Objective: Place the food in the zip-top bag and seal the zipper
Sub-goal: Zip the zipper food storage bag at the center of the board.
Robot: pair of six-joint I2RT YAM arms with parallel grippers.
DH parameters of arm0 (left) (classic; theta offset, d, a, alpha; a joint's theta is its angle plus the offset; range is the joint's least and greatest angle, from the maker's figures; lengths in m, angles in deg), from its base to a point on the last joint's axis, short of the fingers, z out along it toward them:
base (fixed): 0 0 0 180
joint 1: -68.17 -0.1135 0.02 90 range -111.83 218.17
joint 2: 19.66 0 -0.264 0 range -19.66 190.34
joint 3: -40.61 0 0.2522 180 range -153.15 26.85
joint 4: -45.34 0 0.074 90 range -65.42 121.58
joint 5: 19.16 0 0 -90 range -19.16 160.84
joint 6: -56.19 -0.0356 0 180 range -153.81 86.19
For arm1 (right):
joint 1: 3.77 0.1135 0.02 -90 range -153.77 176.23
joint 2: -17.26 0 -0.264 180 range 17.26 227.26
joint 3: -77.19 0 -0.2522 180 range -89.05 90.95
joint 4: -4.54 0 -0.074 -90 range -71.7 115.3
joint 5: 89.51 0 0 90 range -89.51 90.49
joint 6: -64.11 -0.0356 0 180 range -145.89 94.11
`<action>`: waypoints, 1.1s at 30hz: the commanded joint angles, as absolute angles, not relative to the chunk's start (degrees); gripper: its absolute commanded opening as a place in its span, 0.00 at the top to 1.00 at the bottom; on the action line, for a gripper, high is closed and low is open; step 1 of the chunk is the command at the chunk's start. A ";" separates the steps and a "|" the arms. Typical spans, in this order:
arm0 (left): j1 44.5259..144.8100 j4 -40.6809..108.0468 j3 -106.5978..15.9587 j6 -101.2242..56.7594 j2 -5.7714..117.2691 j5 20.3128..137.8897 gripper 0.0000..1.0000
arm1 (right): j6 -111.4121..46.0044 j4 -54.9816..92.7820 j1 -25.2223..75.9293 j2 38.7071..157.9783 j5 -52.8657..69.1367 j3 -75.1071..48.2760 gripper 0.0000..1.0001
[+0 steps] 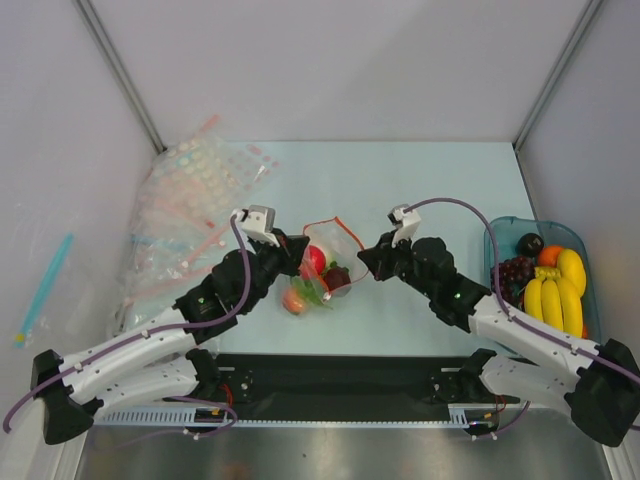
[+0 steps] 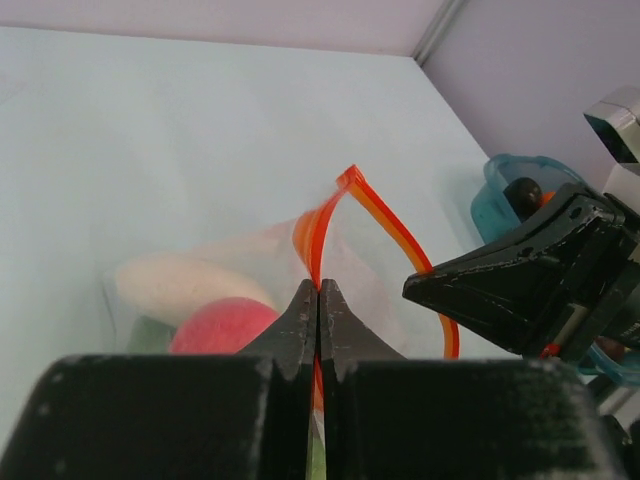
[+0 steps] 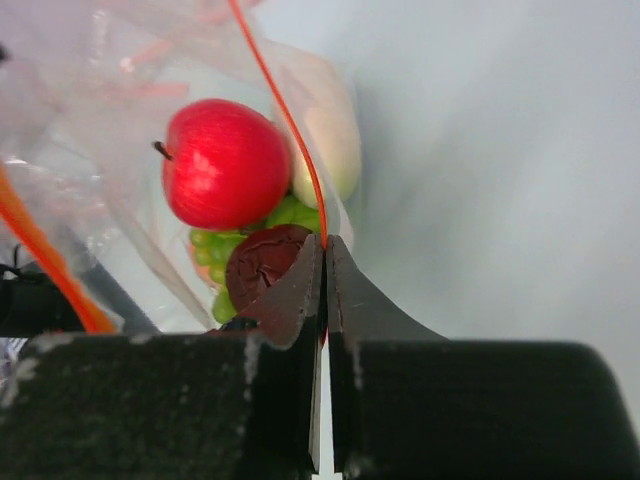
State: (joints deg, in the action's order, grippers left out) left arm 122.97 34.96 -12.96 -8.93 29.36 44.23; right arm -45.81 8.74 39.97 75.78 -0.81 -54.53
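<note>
The clear zip-top bag [image 1: 322, 283] lies at the table's middle, its mouth gaping. Its red-orange zipper [image 1: 337, 226] arcs up as an open loop between my two grippers. My left gripper [image 1: 303, 259] is shut on the zipper's left part [image 2: 318, 255]. My right gripper [image 1: 363, 259] is shut on the opposite strip [image 3: 290, 125]. Food sits inside the bag: a red apple [image 3: 225, 165], a dark red piece [image 3: 262, 272], green pieces [image 3: 212, 252] and a white radish [image 2: 185, 285]. An orange piece [image 1: 294, 300] shows at the bag's lower left.
A heap of dotted clear bags [image 1: 190, 205] with pink strips lies at the back left. At the right stands a blue tray [image 1: 503, 228] holding yellow bananas [image 1: 555, 300] and purple grapes [image 1: 514, 270]. A teal stick [image 1: 45, 285] lies at the far left.
</note>
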 commanded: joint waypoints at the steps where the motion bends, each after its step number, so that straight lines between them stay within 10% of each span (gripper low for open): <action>1: 122.66 41.51 -13.31 -10.61 29.73 51.75 1.00 | -45.49 3.63 39.73 68.53 2.43 -55.38 1.00; 10: 123.28 45.29 -16.56 -13.85 36.32 74.67 0.89 | -47.33 3.88 39.12 64.10 -4.17 -57.68 1.00; 19: 124.24 45.46 -16.40 -17.37 37.39 78.40 0.00 | -49.35 7.40 37.89 70.44 -5.83 -54.77 1.00; 33: 134.16 49.13 -14.57 -42.28 43.45 70.39 0.00 | -62.44 8.99 16.89 72.37 9.00 -58.99 1.00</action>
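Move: My left hand grips the left side of the open bag mouth. The near zipper end with its slider lies about 6 cm back, 5 cm right and 8 cm below. From that hand the red apple is some 3 cm ahead, 3 cm right; the dark fruit 1 cm back, 7 cm right; the peach 6 cm back, 1 cm left, all roughly 11 cm down. From my right hand, gripping the mouth's right side, that zipper end is about 6 cm back, 7 cm left. I swing my left hand right and back, turning it clockwise some 35 degrees, open its fingers fully to let the bag's rim go, then carry on right and down towards the near zipper end. My right hand keeps its pinch on the rim, lifts about 5 cm and lowers again, then draws the bag right about 8 cm and forward, turning clockwise. ##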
